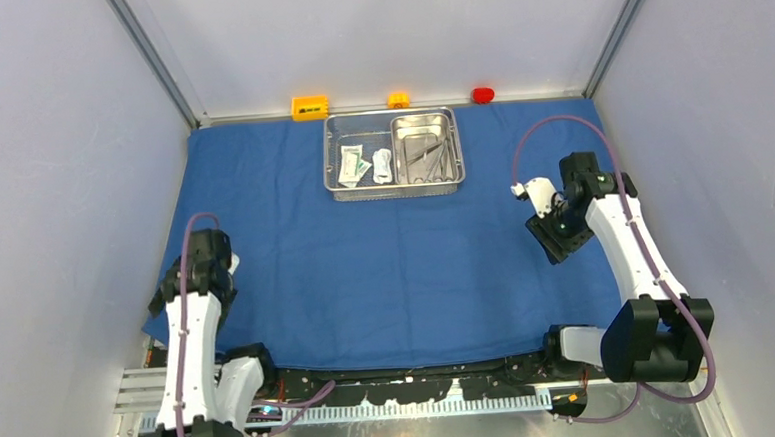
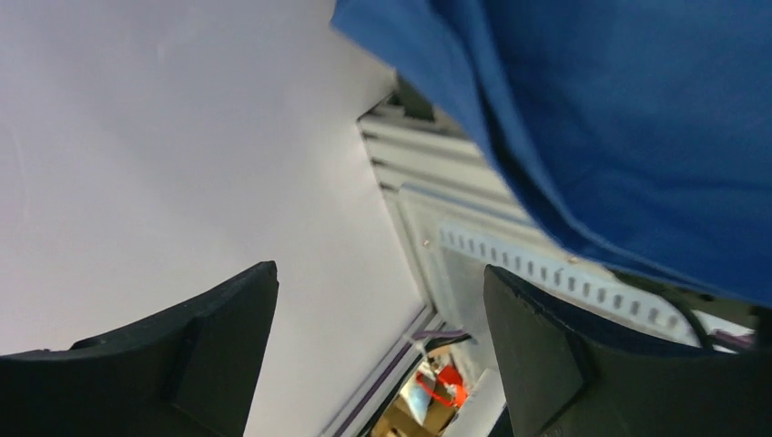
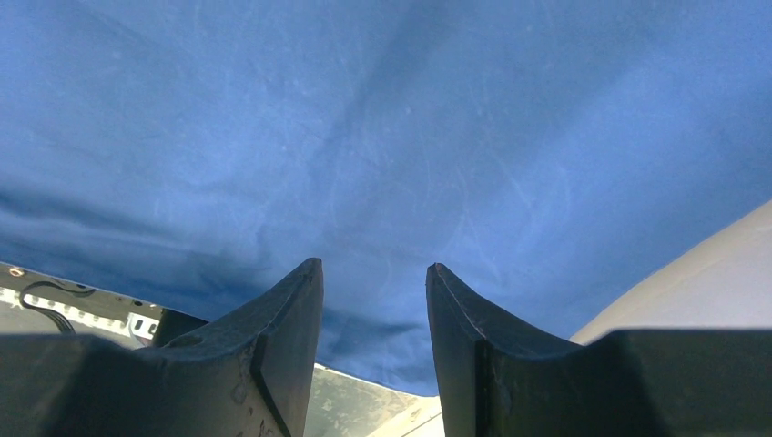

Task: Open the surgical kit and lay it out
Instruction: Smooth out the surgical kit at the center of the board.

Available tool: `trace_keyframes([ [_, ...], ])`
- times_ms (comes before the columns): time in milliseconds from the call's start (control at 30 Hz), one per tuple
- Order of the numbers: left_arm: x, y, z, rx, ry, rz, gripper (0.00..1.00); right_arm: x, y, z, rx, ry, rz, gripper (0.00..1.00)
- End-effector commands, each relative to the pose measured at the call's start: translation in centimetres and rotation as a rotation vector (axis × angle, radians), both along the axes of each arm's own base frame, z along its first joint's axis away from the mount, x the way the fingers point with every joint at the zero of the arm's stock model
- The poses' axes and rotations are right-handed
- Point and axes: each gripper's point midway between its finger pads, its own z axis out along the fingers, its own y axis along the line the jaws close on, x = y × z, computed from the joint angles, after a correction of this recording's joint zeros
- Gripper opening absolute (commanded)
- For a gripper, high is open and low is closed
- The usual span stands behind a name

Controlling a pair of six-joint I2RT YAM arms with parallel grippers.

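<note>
The surgical kit's blue cloth wrap [image 1: 386, 269] lies spread flat over the table. At its back middle stands the steel mesh tray [image 1: 334, 153]. Inside the tray are white-green packets [image 1: 356, 164] on the left and the smaller steel pan [image 1: 424, 126] on the right, which holds thin scissors and forceps [image 1: 428, 158]. My left gripper [image 1: 172, 290] hangs at the cloth's near left edge; in the left wrist view it [image 2: 380, 273] is open and holds nothing, with the cloth [image 2: 619, 109] beside it. My right gripper [image 1: 550, 242] hovers over the cloth's right side, open [image 3: 375, 266] above bare cloth [image 3: 364, 118].
An orange block [image 1: 310, 107], a yellow block [image 1: 398, 100] and a red block [image 1: 482, 95] sit along the back wall behind the tray. Grey walls close in both sides. A metal rail [image 1: 374, 409] runs along the near edge between the arm bases.
</note>
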Motion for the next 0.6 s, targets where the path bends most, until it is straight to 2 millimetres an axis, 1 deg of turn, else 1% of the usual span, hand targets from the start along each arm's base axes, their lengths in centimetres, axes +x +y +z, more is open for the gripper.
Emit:
trace_keyframes([
  [0, 5.2, -2.6, -2.3, -0.242, -0.066, -0.038, 0.85, 1.2, 1.1, 0.7, 0.034, -0.056, -0.025, 0.51],
  [67, 6.5, -3.3, -3.8, -0.302, -0.040, -0.045, 0.84, 1.0, 1.0, 0.3, 0.029, -0.044, -0.032, 0.51],
  [133, 7.5, -3.6, -5.3, -0.338, -0.011, -0.049, 0.80, 0.9, 0.9, 0.0, 0.021, -0.036, -0.035, 0.51],
  [233, 8.1, -3.6, -7.6, -0.359, 0.054, -0.073, 0.76, 0.7, 0.8, -0.1, 0.013, -0.032, -0.043, 0.51],
  [333, 7.6, -2.8, -9.4, -0.319, 0.137, -0.094, 0.70, 0.7, 0.8, -0.1, 0.012, -0.029, -0.050, 0.51],
  [433, 6.9, -1.6, -10.3, -0.256, 0.196, -0.104, 0.64, 0.7, 0.9, -0.2, 0.012, -0.026, -0.052, 0.51],
  [567, 5.8, -0.6, -11.1, -0.269, 0.236, -0.063, 0.56, 0.6, 0.9, -0.4, 0.012, -0.021, -0.052, 0.51],
])
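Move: The doubled left edge of the blue drape lies about 14 cm below the left hand, roughly 3 cm to its left and 2 cm ahead; the drape's near-left corner is some 11 cm left, nearly level fore and aft. The metal tray stands about 34 cm to this hand's right and 33 cm farther out. From the right hand that drape edge is about 62 cm left, 10 cm back and 12 cm lower. The left hand swings forward about 6.5 cm and a little to the right in over the drape, already sinking, then drops more steeply towards the doubled left edge and eases back slightly, about 11 cm lower in all. On the way its slanting fingers turn some 20 degrees to point more nearly straight down and narrow from wide open to a bit over half, one on either side of the hem as the wrist sees it, with no grip on the cloth yet. ##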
